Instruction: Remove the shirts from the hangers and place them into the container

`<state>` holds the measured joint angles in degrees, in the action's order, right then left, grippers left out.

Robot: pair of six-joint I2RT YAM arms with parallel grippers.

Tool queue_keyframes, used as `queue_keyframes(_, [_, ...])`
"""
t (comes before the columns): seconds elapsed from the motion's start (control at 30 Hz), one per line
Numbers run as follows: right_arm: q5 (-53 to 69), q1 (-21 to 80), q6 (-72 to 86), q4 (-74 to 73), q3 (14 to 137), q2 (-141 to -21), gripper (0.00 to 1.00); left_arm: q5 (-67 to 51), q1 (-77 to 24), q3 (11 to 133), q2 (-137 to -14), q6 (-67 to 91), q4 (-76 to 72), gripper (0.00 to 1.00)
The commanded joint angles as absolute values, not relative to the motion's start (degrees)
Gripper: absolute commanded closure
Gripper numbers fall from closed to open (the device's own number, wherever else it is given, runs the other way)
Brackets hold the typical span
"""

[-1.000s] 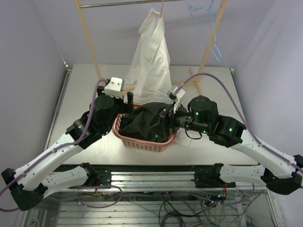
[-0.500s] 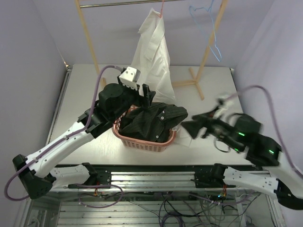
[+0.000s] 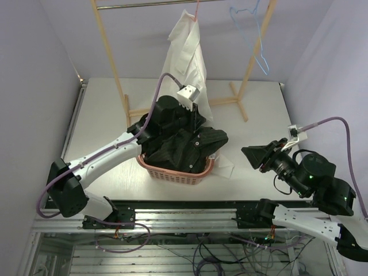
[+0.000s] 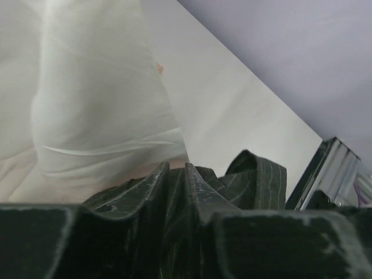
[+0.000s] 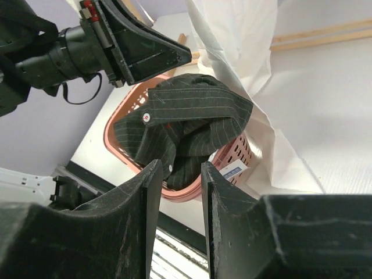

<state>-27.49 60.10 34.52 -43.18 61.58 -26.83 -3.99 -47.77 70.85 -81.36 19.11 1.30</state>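
The dark pinstriped shirt (image 3: 192, 144) (image 5: 192, 110) is piled in the salmon-pink container (image 3: 172, 172) (image 5: 232, 154), spilling over its rim. On the rod above it, a pink hanger (image 3: 196, 10) carries the cream-white shirt (image 3: 187, 57) (image 4: 99, 104). A light blue hanger (image 3: 256, 40) hangs bare to the right. My left gripper (image 3: 198, 112) (image 4: 177, 168) hovers over the basket's rear, by the white shirt's hem. Its jaws are narrowly apart, with dark fabric (image 4: 261, 180) showing past them. My right gripper (image 3: 246, 152) (image 5: 181, 165) sits right of the basket, narrowly open and holding nothing.
The wooden rack's posts (image 3: 112, 63) (image 3: 253, 63) and its foot bar (image 3: 230, 100) stand on the table behind the basket. A white sleeve end with a small label (image 5: 232, 168) lies on the table at the basket's right side.
The left arm swung from the basket's left side to over its rear while its jaws narrowed. The right arm pulled back to the right, away from the basket, and its jaws narrowed too.
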Motion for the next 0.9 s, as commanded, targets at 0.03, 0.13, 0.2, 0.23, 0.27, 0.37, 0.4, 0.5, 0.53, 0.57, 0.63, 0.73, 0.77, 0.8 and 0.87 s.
queue_keyframes(0.03, [-28.82, 60.14, 33.88, -43.57, 62.09, -28.08, 0.66, -10.61, -47.67, 68.73, -76.72, 17.1, 3.15, 0.81])
queue_keyframes(0.13, [-28.66, 60.13, 33.21, -42.31, 61.3, -28.75, 0.66, -8.2, -47.72, 65.52, -72.71, 14.81, 7.3, 0.92])
queue_keyframes(0.2, [-28.4, 60.12, 32.95, -41.26, 60.65, -29.11, 0.66, -7.87, -47.72, 64.07, -70.75, 13.72, 10.11, 0.93])
queue_keyframes(0.23, [-28.27, 60.14, 32.76, -40.91, 60.45, -29.47, 0.65, -7.72, -47.72, 63.62, -70.18, 13.16, 11.2, 0.93])
queue_keyframes(0.27, [-28.15, 60.17, 32.64, -40.57, 60.27, -29.76, 0.65, -7.64, -47.72, 63.37, -70.02, 12.69, 12.35, 0.92])
queue_keyframes(0.37, [-27.8, 60.14, 32.31, -39.74, 59.82, -30.73, 0.65, -5.53, -47.68, 62.31, -71.05, 11.55, 14.34, 0.9])
queue_keyframes(0.4, [-27.7, 60.19, 32.27, -39.55, 59.73, -30.94, 0.65, -4.36, -47.72, 61.84, -71.7, 11.45, 14.16, 0.9])
queue_keyframes(0.5, [-27.43, 60.15, 32.38, -39.74, 59.96, -31.52, 0.65, -2.13, -47.72, 60.76, -73.72, 11.62, 12.08, 0.89])
queue_keyframes(0.53, [-27.42, 60.12, 32.49, -40.02, 60.09, -31.61, 0.65, -1.75, -47.71, 60.47, -74.4, 11.94, 11.23, 0.89])
queue_keyframes(0.57, [-27.5, 60.16, 32.58, -40.21, 60.23, -31.48, 0.65, -1.9, -47.71, 60.21, -75.13, 11.92, 10.53, 0.89])
queue_keyframes(0.63, [-27.51, 60.12, 32.76, -40.57, 60.31, -31.15, 0.65, -2.14, -47.72, 60.14, -77.14, 11.52, 10.69, 0.89])
queue_keyframes(0.73, [-27.72, 60.12, 33.03, -41.2, 60.39, -30.53, 0.65, 0.31, -47.72, 61.99, -81.12, 11.12, 16.23, 0.9])
queue_keyframes(0.77, [-27.83, 60.13, 33.11, -41.41, 60.38, -30.3, 0.65, 2.49, -47.7, 62.98, -82.76, 11.34, 19.06, 0.9])
queue_keyframes(0.8, [-27.99, 60.13, 33.13, -41.46, 60.38, -30.12, 0.66, 5.4, -47.7, 64.37, -84.38, 11.73, 22.23, 0.89])
queue_keyframes(0.87, [-28.11, 60.12, 33.14, -41.55, 60.19, -29.98, 0.65, 13.07, -47.71, 66.68, -87.99, 12.64, 28.51, 0.9])
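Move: The left hand is above the near-right part of a crumpled heap, the dark shirt: its middle is about 4 cm back, 5 cm left and some 13 cm below the hand, and one fold sticks out over the container's right rim. The container's middle lies about 6 cm back, 8 cm left and 22 cm below; the white shirt's middle hangs roughly 16 cm ahead, 3 cm left and 5 cm higher. From the right hand, the dark shirt is some 11 cm ahead, 21 cm left and 17 cm below. The left hand draws back and left towards the middle of the container, about 4 cm each way, while its part-open fingers close almost shut at the dark shirt. Then it drives down into the heap, some 13 cm and easing slightly forward, the fingers tipping about 25 degrees steeper, and ends with the fingertips in the cloth, seemingly pinching a fold. ##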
